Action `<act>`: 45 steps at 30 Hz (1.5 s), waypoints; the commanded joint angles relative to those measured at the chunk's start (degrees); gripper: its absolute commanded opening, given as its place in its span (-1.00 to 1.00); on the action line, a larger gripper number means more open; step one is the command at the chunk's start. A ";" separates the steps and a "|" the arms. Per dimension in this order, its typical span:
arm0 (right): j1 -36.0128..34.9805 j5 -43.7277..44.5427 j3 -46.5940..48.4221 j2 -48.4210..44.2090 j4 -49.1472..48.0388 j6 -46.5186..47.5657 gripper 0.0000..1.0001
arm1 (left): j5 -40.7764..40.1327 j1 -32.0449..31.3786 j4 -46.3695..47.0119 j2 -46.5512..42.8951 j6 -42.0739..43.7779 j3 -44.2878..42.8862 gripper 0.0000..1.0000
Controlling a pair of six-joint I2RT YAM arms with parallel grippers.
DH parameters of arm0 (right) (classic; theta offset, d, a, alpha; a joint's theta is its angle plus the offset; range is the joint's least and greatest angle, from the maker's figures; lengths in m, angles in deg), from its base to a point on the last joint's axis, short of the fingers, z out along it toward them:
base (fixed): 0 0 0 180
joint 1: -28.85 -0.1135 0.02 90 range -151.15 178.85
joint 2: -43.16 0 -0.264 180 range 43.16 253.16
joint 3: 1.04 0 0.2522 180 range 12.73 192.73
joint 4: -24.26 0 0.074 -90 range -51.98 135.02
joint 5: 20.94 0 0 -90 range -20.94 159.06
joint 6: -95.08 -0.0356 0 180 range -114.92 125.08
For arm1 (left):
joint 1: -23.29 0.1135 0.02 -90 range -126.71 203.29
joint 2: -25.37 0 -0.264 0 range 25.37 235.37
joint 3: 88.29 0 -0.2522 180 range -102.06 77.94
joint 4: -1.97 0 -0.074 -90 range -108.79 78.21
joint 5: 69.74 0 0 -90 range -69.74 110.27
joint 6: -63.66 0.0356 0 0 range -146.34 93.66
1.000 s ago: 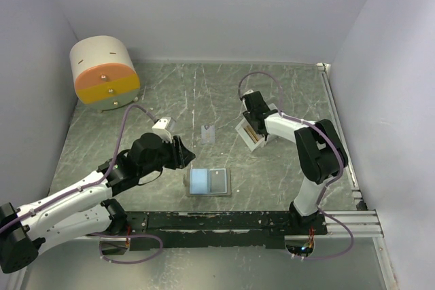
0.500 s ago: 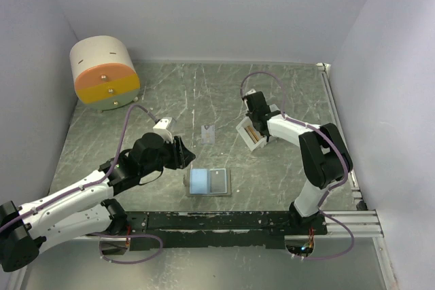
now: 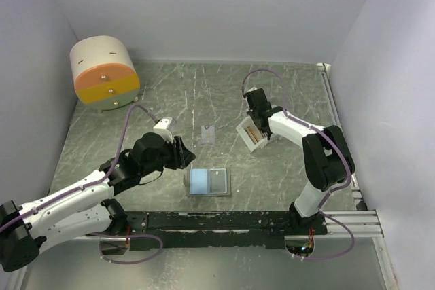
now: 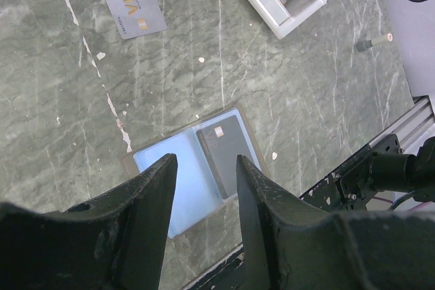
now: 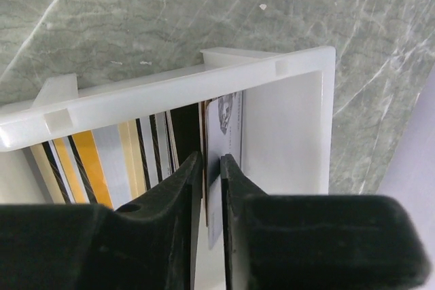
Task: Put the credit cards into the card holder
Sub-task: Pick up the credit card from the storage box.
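Note:
The card holder lies open near the front of the table, light blue inside, with a dark credit card in its right pocket. My left gripper hovers over it, open and holding nothing; in the top view it sits just left of the holder. A loose grey credit card marked VIP lies flat further back. My right gripper reaches down into the white slotted tray and is shut on a pale grey credit card standing at the tray's end slot.
The white tray holds several more upright cards in yellow, white and dark stripes. A cream-and-orange drum stands at the back left. A black rail runs along the near edge. White walls enclose the table.
My right gripper has closed its fingers onto the pale card in the tray, and its arm has shifted slightly right. The left arm and the card holder have not moved.

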 commanded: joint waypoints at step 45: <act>-1.20 -19.78 3.11 -31.60 11.26 -22.27 -1.00 | 16.28 0.45 12.34 4.42 -14.35 -0.51 0.00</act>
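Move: The credit card to be taken stands on edge at the right end of the row in the storage box, already between the right hand's barely open fingers, its middle about 2 cm below the hand point. The other cards stand some 4 cm left of that hand, level with it; the VIP card lies flat about 23 cm left, 2 cm ahead and 7 cm lower, the card holder 22 cm left and 18 cm back. From the left hand, the credit card is roughly 28 cm right, 17 cm ahead, 12 cm below. The right fingers shut the last bit onto the credit card and pinch it, then the hand draws it up out of the storage box, slowly at first and then quickly, about 16 cm in all, easing back some 4 cm late in the lift while the wrist swings some 30 degrees so that the fingers come round to the left and tip up a little. Near the end the half-open, empty left hand starts to drift about 3 cm right and 2 cm back, with a small turn of the wrist. ##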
